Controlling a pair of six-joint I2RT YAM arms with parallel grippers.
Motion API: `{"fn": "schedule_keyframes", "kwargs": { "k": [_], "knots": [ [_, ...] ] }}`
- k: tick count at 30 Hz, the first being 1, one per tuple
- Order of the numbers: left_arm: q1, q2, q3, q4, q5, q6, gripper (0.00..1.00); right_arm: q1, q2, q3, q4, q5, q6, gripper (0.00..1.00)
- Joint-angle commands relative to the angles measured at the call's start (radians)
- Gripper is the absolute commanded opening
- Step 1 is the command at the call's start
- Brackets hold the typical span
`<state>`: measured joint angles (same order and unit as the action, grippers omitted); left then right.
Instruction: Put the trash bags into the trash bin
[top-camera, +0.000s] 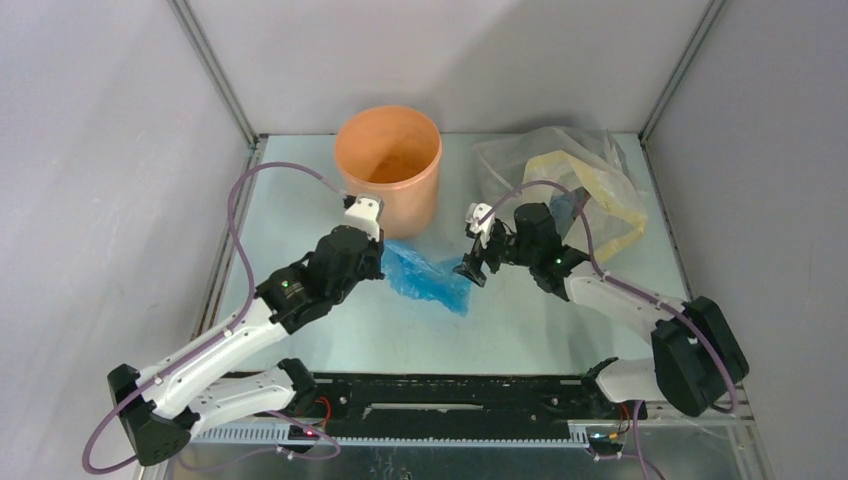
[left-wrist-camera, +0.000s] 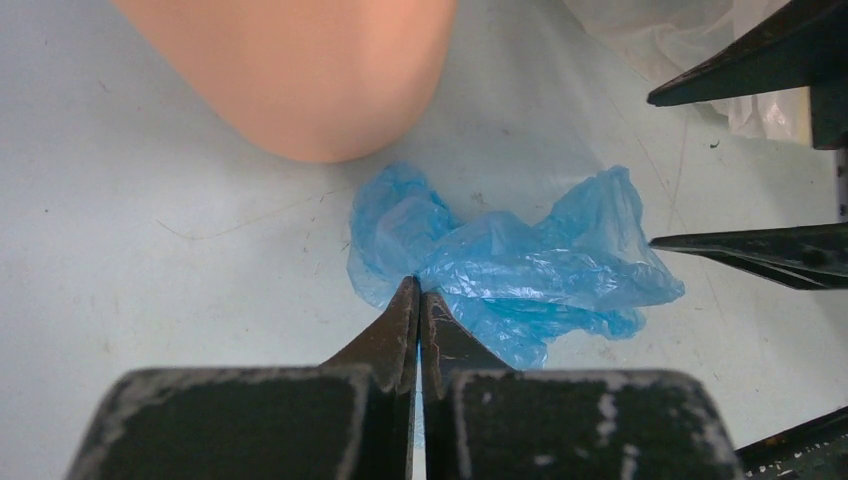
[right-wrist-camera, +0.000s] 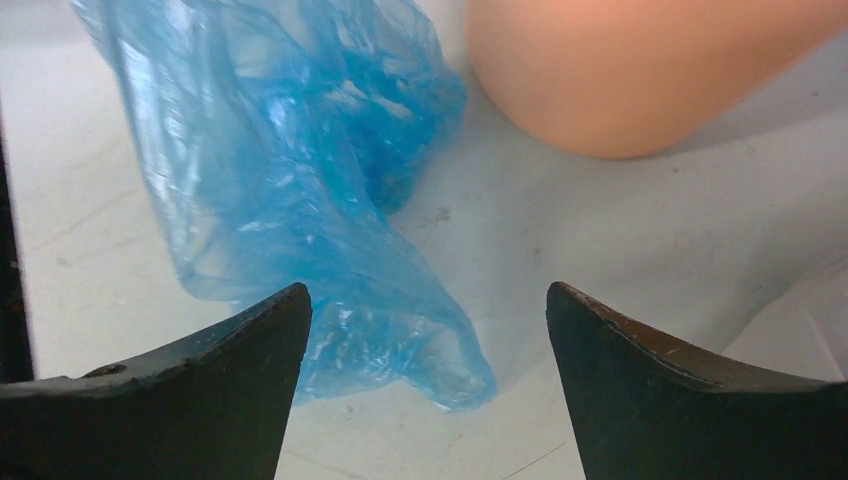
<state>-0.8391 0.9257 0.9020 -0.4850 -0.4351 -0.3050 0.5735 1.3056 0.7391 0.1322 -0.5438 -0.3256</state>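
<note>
A crumpled light-blue trash bag (top-camera: 430, 275) hangs above the table in front of the round orange-tan trash bin (top-camera: 388, 165), which stands upright at the back. My left gripper (left-wrist-camera: 418, 290) is shut, its tips pinching the near edge of the trash bag (left-wrist-camera: 520, 270), and blue film shows between the jaws. My right gripper (top-camera: 472, 270) stands wide open at the bag's right end. In the right wrist view the trash bag (right-wrist-camera: 280, 180) reaches in between the spread fingers from the left, apart from the right finger, with the bin (right-wrist-camera: 640, 70) beyond.
A larger yellowish-clear plastic bag (top-camera: 580, 185) lies at the back right, behind the right arm. Grey walls close off the table's left, right and back. The bin's wall (left-wrist-camera: 300, 70) is close beyond the blue bag.
</note>
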Motion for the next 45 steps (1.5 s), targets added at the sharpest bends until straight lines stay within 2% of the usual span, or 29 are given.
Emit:
{"fn": "schedule_keyframes", "kwargs": {
  "k": [1, 8, 10, 13, 17, 20, 23, 27, 33, 36, 38, 41, 45],
  "knots": [
    [0.0, -0.018, 0.009, 0.014, -0.015, 0.018, 0.0, 0.011, 0.071, 0.005, 0.086, -0.02, -0.132, 0.9],
    [0.001, -0.033, 0.003, 0.025, -0.009, 0.021, 0.0, 0.008, 0.135, 0.005, 0.12, -0.051, -0.207, 0.9],
    [0.001, -0.038, 0.002, 0.026, -0.007, 0.022, 0.0, 0.009, 0.148, 0.004, 0.132, -0.062, -0.223, 0.88],
    [0.001, -0.038, 0.0, 0.032, -0.004, 0.025, 0.0, 0.019, 0.18, 0.04, 0.122, -0.103, -0.224, 0.65],
    [0.001, -0.034, 0.002, 0.032, -0.014, 0.026, 0.0, 0.021, 0.25, 0.192, -0.083, -0.144, -0.21, 0.2],
    [0.001, -0.036, -0.003, 0.032, -0.03, 0.022, 0.0, 0.003, 0.239, 0.226, -0.127, -0.188, -0.168, 0.01],
    [0.002, -0.023, -0.007, 0.03, -0.063, 0.006, 0.0, -0.019, 0.179, 0.223, -0.156, -0.167, -0.072, 0.0],
    [0.01, 0.004, -0.017, 0.024, -0.095, -0.04, 0.0, -0.029, 0.093, 0.213, -0.205, -0.007, 0.063, 0.0],
    [0.056, 0.017, -0.031, 0.014, -0.059, -0.099, 0.0, -0.032, 0.022, 0.213, -0.349, 0.257, 0.285, 0.0],
    [0.067, 0.014, -0.026, 0.009, -0.031, -0.1, 0.0, -0.029, -0.03, 0.213, -0.404, 0.315, 0.416, 0.0],
    [0.069, 0.021, -0.01, 0.008, -0.002, -0.092, 0.0, -0.021, -0.072, 0.215, -0.432, 0.301, 0.46, 0.0],
    [0.071, 0.049, 0.075, -0.008, 0.052, -0.071, 0.0, 0.0, -0.134, 0.313, -0.524, 0.32, 0.503, 0.0],
    [0.074, 0.094, 0.358, -0.137, 0.127, -0.029, 0.0, 0.021, -0.18, 0.645, -0.722, 0.34, 0.53, 0.0]
  ]
}}
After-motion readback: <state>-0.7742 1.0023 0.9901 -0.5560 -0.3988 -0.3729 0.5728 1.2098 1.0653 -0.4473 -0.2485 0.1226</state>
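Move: The blue bag hangs from the left fingers: its middle lies about 8 cm left of the open right hand, 1 cm ahead and 6 cm lower, its loose end only some 2 cm left, 1 cm ahead and 5 cm below. From the right hand, the bin stands about 18 cm ahead and 16 cm left, the white bag 18 cm ahead and 20 cm right. From the left hand, the blue bag's middle is about 5 cm ahead, 10 cm right and 13 cm down. Down about 5 cm and slightly left goes the open right hand, onto the blue bag's loose end, and its fingers shut on it. It then draws away to the right about 7 cm, swinging some 35 degrees clockwise with the fingers tipping down, and finally climbs and eases back. The left fingers keep their pinch, that hand dipping about 2 cm and returning. ##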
